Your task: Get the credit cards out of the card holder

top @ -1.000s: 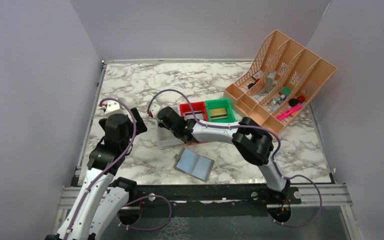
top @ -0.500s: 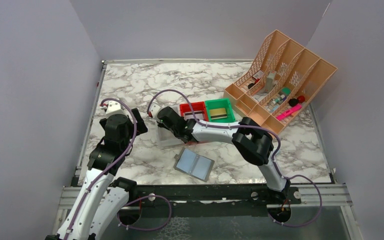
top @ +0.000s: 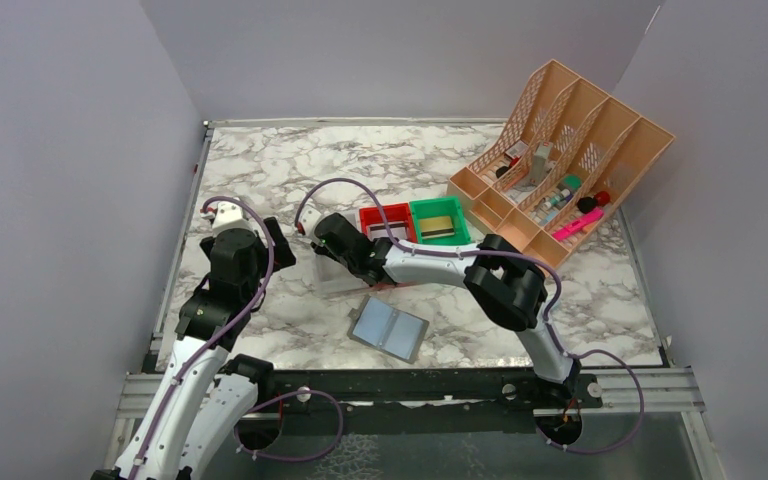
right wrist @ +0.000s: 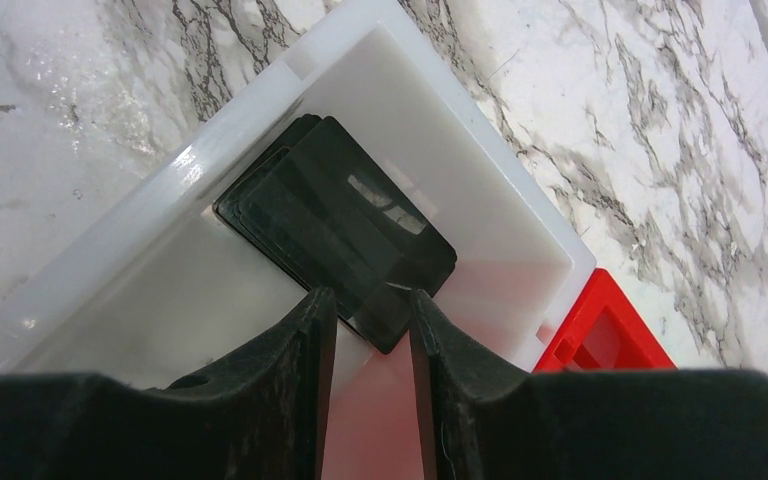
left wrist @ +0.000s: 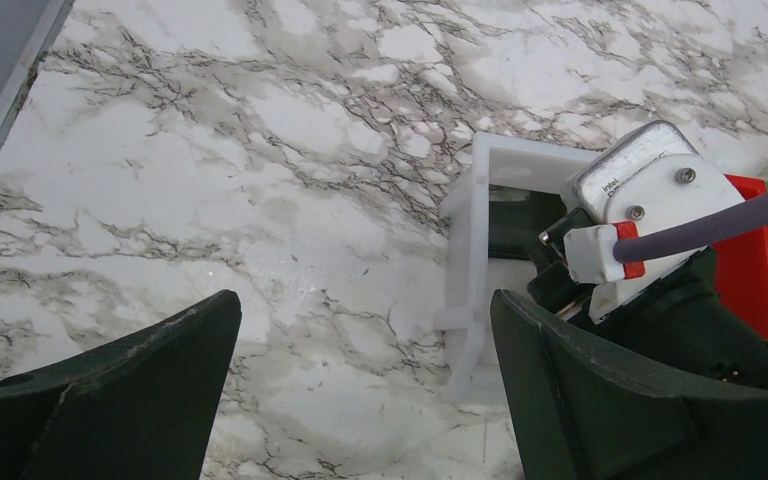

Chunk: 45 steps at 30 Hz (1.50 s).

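The card holder (top: 388, 327) lies open on the marble, showing two pale blue panels. Black credit cards (right wrist: 340, 230) lie stacked flat in the white bin (right wrist: 260, 110). My right gripper (right wrist: 372, 300) hovers low over that bin (top: 330, 280), open by a narrow gap, with a corner of the top card just beyond the fingertips and lying free. My left gripper (left wrist: 365, 300) stands wide open over bare marble just left of the white bin (left wrist: 470, 250), holding nothing; in the top view the left gripper (top: 272, 240) sits beside the right wrist.
A red bin (top: 385, 215) and a green bin (top: 438, 220) with a card in it stand to the right of the white one. A peach desk organiser (top: 560, 160) with small items fills the back right. Grey walls enclose the table on three sides.
The right gripper's jaws have spread apart over the white bin. Both arms have otherwise stayed nearly in place.
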### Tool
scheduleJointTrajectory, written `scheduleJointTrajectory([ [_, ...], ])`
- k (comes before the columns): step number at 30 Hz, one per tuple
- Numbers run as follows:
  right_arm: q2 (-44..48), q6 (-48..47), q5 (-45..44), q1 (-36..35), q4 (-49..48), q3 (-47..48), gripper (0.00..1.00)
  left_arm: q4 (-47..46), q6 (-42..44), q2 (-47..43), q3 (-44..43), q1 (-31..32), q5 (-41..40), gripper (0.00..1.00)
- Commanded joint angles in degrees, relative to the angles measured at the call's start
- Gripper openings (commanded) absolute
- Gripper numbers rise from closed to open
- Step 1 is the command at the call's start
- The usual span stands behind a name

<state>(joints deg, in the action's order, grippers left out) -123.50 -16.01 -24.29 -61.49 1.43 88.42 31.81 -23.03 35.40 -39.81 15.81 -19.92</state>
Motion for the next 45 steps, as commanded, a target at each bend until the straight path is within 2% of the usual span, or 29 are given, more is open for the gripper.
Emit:
scheduleJointTrajectory([
  [1, -0.8, 1.2, 0.5, 0.0, -0.5, 0.9, 0.38, -1.5, 0.8, -0.8, 0.4, -0.4, 1.4, 0.99],
  [5, 0.7, 3.6, -0.6, 0.0, -0.4, 0.8, 0.38, -1.5, 0.8, -0.7, 0.4, -0.4, 1.4, 0.99],
  [8, 6.5, 9.3, 2.0, 0.1, -0.4, -1.3, 0.40, -1.6, 1.0, -0.6, 0.3, -0.4, 2.0, 0.99],
  [12, 18.9, 19.4, 4.6, 0.2, -3.8, -10.2, 0.44, -1.6, 1.3, -0.7, 0.4, -0.3, 2.6, 0.99],
  [17, 36.5, 36.7, 2.9, 0.2, -4.8, -28.5, 0.55, -2.8, 2.8, -0.6, 0.8, -0.4, 8.3, 0.99],
  [22, 50.9, 52.5, 2.9, 0.2, -3.9, -43.9, 0.60, -5.7, 3.1, 0.9, 1.8, -0.3, 19.5, 0.95],
  [24, 55.0, 56.5, 3.9, 0.2, -4.3, -48.5, 0.62, -8.0, 0.4, 2.2, 2.4, -0.3, 30.2, 0.89],
  [27, 59.1, 65.2, 3.2, 0.1, 1.9, -51.9, 0.63, -15.2, -6.8, 4.7, 5.8, 0.3, 45.3, 0.82],
  [28, 60.3, 66.7, 3.8, 0.1, 3.3, -52.9, 0.63, -15.9, -7.5, 5.4, 6.5, 1.0, 47.5, 0.80],
  [32, 65.1, 64.2, 7.3, 0.2, 5.7, -54.7, 0.63, -15.5, -11.2, 3.6, 9.5, 6.8, 45.2, 0.73],
  [35, 69.2, 64.5, 6.8, 0.1, 7.2, -55.9, 0.63, -16.0, -17.2, 0.6, 12.7, 13.7, 38.6, 0.73],
  [38, 72.4, 65.9, 6.7, 0.2, 7.6, -58.0, 0.63, -16.0, -19.6, 0.2, 15.2, 19.2, 34.2, 0.73],
  [42, 74.0, 68.8, 6.6, 0.2, 8.4, -60.3, 0.63, -17.2, -21.8, 4.2, 17.7, 24.1, 30.2, 0.72],
  [45, 72.9, 67.3, 8.2, 0.1, 7.8, -59.6, 0.63, -17.2, -19.5, 9.4, 15.9, 26.3, 28.1, 0.72],
])
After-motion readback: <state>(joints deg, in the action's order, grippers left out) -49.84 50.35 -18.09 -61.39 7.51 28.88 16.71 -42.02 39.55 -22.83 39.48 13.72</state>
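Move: Lying open and empty, the card holder is about 16 cm back and 12 cm to the right of the right hand, roughly 5 cm lower; from the left hand it lies some 7 cm back, 24 cm right and 17 cm below. The white bin with the black cards is right under the right hand, centred about 1 cm to its right and level with it fore and aft; the red bin sits about 12 cm to that hand's right and 1 cm ahead. Leaving the white bin empty-fingered, the right hand rises, draws back and to the right, then sinks again towards the card holder, rolling about 70 degrees around its fingers and opening wider. The left hand swings right nearly 20 cm, also back and down, turning clockwise towards the holder while its wide-open fingers narrow somewhat. ##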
